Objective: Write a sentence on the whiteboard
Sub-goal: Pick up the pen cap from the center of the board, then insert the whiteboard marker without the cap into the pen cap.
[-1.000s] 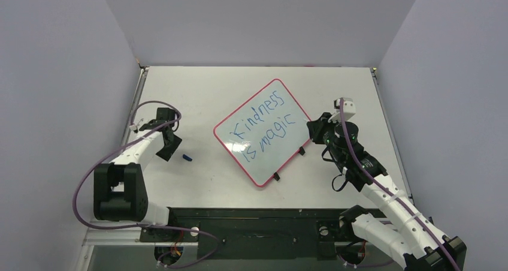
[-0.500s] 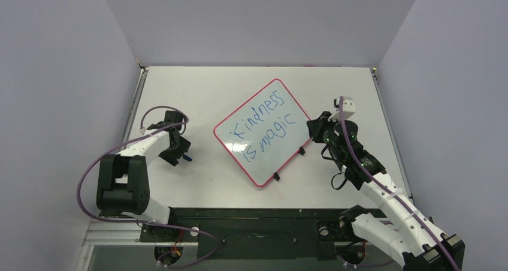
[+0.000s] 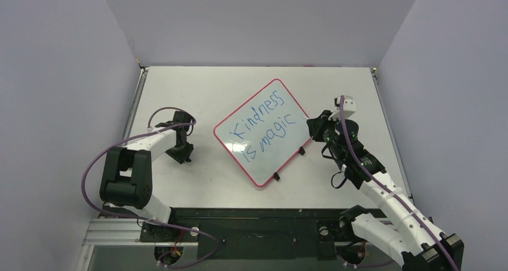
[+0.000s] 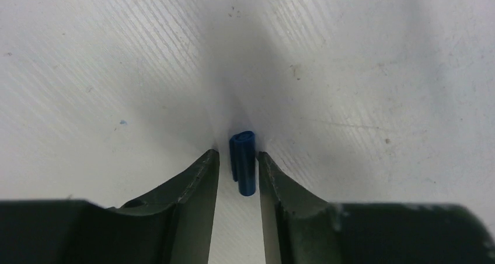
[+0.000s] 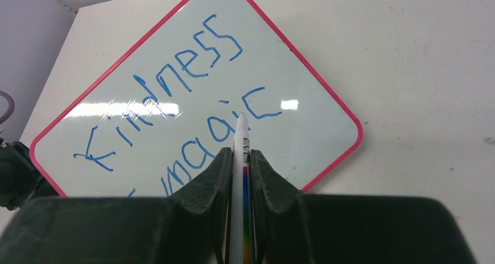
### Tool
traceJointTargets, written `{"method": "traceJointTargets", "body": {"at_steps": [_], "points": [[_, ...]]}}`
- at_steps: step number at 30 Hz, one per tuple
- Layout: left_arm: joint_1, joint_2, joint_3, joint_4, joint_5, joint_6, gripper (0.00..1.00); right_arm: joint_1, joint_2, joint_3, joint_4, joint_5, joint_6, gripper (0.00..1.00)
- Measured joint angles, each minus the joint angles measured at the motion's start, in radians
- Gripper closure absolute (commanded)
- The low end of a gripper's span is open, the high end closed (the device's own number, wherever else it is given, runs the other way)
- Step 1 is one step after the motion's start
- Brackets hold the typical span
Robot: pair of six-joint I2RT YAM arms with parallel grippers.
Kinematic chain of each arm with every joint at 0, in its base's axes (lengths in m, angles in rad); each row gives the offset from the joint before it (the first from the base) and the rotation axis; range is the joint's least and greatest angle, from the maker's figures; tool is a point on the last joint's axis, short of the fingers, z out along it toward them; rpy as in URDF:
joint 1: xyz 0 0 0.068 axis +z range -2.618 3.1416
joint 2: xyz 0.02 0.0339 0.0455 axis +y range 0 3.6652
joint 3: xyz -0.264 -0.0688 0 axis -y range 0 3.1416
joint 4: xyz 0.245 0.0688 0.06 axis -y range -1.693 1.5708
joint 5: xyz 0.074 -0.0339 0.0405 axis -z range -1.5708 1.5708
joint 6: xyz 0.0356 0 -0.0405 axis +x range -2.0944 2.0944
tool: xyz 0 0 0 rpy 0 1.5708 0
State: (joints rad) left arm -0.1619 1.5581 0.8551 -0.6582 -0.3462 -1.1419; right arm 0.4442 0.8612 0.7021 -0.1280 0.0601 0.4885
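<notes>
The whiteboard (image 3: 272, 150), white with a red rim, lies tilted at mid table. The sentence (image 3: 263, 126) in blue reads "Kindness is magic" in two lines, also legible as the sentence (image 5: 175, 83) in the right wrist view. My right gripper (image 5: 240, 153) is shut on a white marker (image 5: 240, 136), its tip over the final "c" on the whiteboard (image 5: 318, 129). My left gripper (image 4: 237, 153) is down at the table left of the board, open. A small blue cap (image 4: 244, 172) lies between its fingers, against the right one, with a gap on the left.
Two black clips (image 3: 301, 150) sit on the board's lower right edge. Grey walls close in the table on the left, back and right. In the top view the left gripper (image 3: 184, 156) stands well left of the board and the right gripper (image 3: 314, 127) stands at its right edge.
My left gripper moved right and down over the blue cap, now straddling it with the jaws narrowing. The right arm and the board have not moved.
</notes>
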Motion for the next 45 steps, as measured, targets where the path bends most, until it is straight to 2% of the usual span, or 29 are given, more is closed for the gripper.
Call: {"method": "traceJointTargets", "body": {"at_steps": [3,4,15,26,32,38,42,45], "points": [[0.001,0.024,0.018,-0.016,-0.013,0.006,0.97,-0.003,0.0,0.0,0.0,-0.002,0.0,1.0],[0.002,0.028,0.023,-0.019,-0.013,0.01,1.0,-0.005,0.0,0.0,0.0,-0.003,0.0,1.0],[0.015,-0.021,-0.013,0.064,0.043,0.018,1.0,-0.013,-0.004,-0.01,0.0,-0.02,0.003,1.0],[0.027,-0.375,-0.129,0.19,0.106,0.025,1.0,-0.013,-0.056,-0.01,0.02,-0.09,0.006,1.0],[0.033,-0.593,-0.174,0.289,0.13,0.099,1.0,-0.013,-0.058,-0.008,0.021,-0.106,0.013,1.0],[0.042,-0.675,-0.151,0.319,0.162,0.192,1.0,-0.013,-0.058,0.017,0.013,-0.11,0.014,1.0],[0.082,-0.679,-0.147,0.378,0.28,0.233,1.0,-0.013,-0.058,0.043,0.011,-0.11,0.015,1.0],[0.192,-0.665,-0.148,0.462,0.441,0.237,1.0,-0.013,-0.058,0.055,0.011,-0.109,0.016,1.0]]}}
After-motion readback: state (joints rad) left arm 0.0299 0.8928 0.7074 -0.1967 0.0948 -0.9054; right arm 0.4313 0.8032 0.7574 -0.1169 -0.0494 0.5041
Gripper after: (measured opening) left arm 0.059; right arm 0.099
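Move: The pen cap lies on the table right between the left gripper's open fingertips, no more than about 1 cm below the hand point, with fingers not yet on it. The whiteboard's middle is about 12 cm farther out and some 33 cm to the right, roughly at table height too. From the right hand the cap lies about 48 cm to the left, level fore and aft, and some 22 cm lower. Close the left fingers from about a third open until they pinch the pen cap, then carry it up off the table some 20 cm, easing roughly 5 cm forward. As it rises, tip the hand up by about 50 degrees so the fingers swing from pointing down to mostly forward. Meanwhile raise the right hand about 5 cm, still gripping the marker. ##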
